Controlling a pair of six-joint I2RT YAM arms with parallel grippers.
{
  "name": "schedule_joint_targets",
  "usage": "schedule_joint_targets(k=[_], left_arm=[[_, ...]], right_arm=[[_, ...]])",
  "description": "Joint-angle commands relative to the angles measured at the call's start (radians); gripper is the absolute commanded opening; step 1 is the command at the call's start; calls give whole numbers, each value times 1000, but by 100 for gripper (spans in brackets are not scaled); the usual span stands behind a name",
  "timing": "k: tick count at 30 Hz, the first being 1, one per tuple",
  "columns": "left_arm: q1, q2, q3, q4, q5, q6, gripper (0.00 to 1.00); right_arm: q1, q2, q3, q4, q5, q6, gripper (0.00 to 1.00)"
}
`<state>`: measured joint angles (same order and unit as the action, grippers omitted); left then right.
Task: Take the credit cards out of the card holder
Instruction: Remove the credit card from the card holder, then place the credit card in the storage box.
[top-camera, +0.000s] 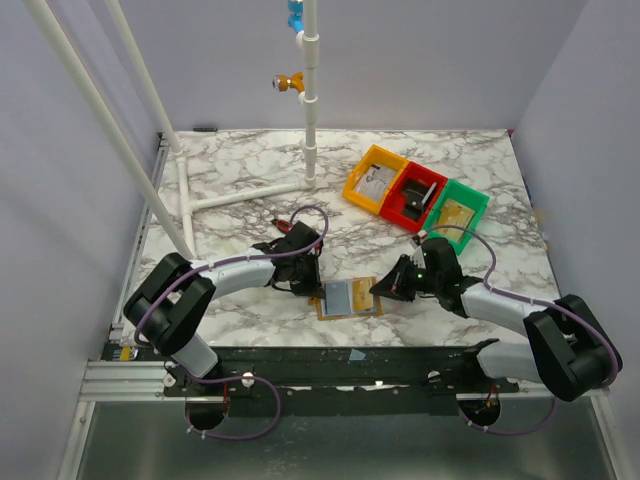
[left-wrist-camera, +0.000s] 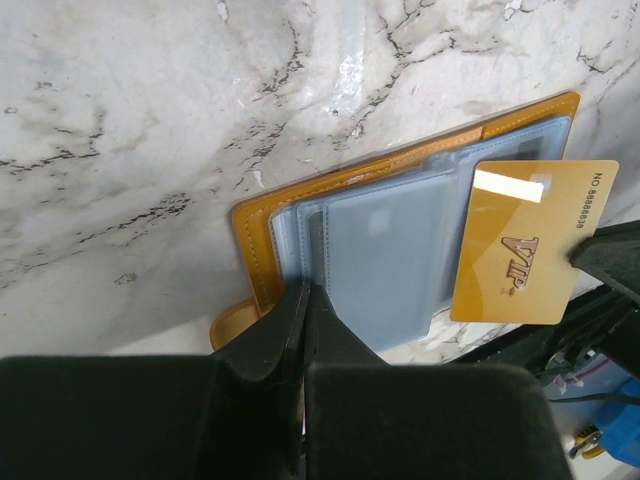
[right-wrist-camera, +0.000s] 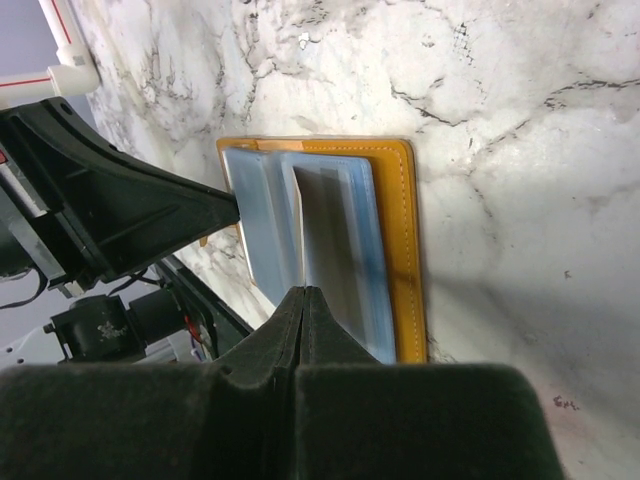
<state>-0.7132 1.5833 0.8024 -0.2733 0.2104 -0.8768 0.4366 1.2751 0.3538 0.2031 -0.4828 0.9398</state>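
Note:
The card holder (top-camera: 338, 299) lies open near the table's front edge, mustard-brown with grey-blue sleeves (left-wrist-camera: 380, 250). My left gripper (top-camera: 311, 284) is shut, and its tips (left-wrist-camera: 305, 290) rest on the lining by the holder's left border. My right gripper (top-camera: 378, 289) is shut on a gold credit card (left-wrist-camera: 530, 240) marked VIP, holding it by its right edge over the holder's right half. In the right wrist view that card (right-wrist-camera: 315, 225) runs almost edge-on away from the shut tips (right-wrist-camera: 305, 292), above the holder (right-wrist-camera: 405, 250). Whether its far end is still in a sleeve is unclear.
Orange (top-camera: 374, 177), red (top-camera: 415, 196) and green (top-camera: 459, 210) bins stand in a row at the back right, each with something inside. A white pipe frame (top-camera: 311, 110) rises at the back centre and left. The table's black front rail (top-camera: 350, 352) lies just below the holder.

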Motion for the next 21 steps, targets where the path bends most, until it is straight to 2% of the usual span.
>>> schedule_joint_targets(k=[1, 6, 9, 11, 13, 17, 21], left_arm=[[9, -21, 5, -88, -72, 34, 0], [8, -65, 27, -120, -77, 43, 0], [8, -102, 49, -148, -78, 51, 10], [8, -131, 67, -164, -77, 57, 23], [9, -158, 85, -173, -68, 58, 44], [31, -204, 85, -129, 20, 48, 69], [63, -241, 45, -28, 146, 11, 76]], right_arm=[[-10, -38, 1, -57, 16, -18, 1], [-13, -57, 11, -68, 8, -10, 1], [-13, -61, 22, -70, 2, -6, 1], [-13, -64, 28, -71, -5, -2, 1], [-14, -66, 36, -71, -14, 6, 1], [-13, -82, 56, -74, -32, 20, 1], [-14, -95, 85, -77, -60, 39, 1]])
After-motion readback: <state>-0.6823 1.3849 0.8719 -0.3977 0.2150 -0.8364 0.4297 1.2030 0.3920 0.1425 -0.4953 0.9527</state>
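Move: The holder's middle lies about 7 cm to the right of the left hand, level ahead and just below it; the shut fingertips are on its left edge. The right hand holds the yellow card, whose middle is about 2 cm to its left, and the holder's middle is some 5 cm left, 1 cm back and 3 cm below. The yellow card is roughly 10 cm right of the left hand and 2 cm higher; the red knife stands 14 cm ahead and 4 cm left of the left hand. Sideways to its left first, the left hand creeps about 1.5 cm with shut fingertips on the holder's left edge, dragging it, then lifts off some 7 cm, opening to about three quarters and tilting slightly. The right hand keeps its pinch on the yellow card's right edge and lifts it 2.5 cm, mostly at the end. ##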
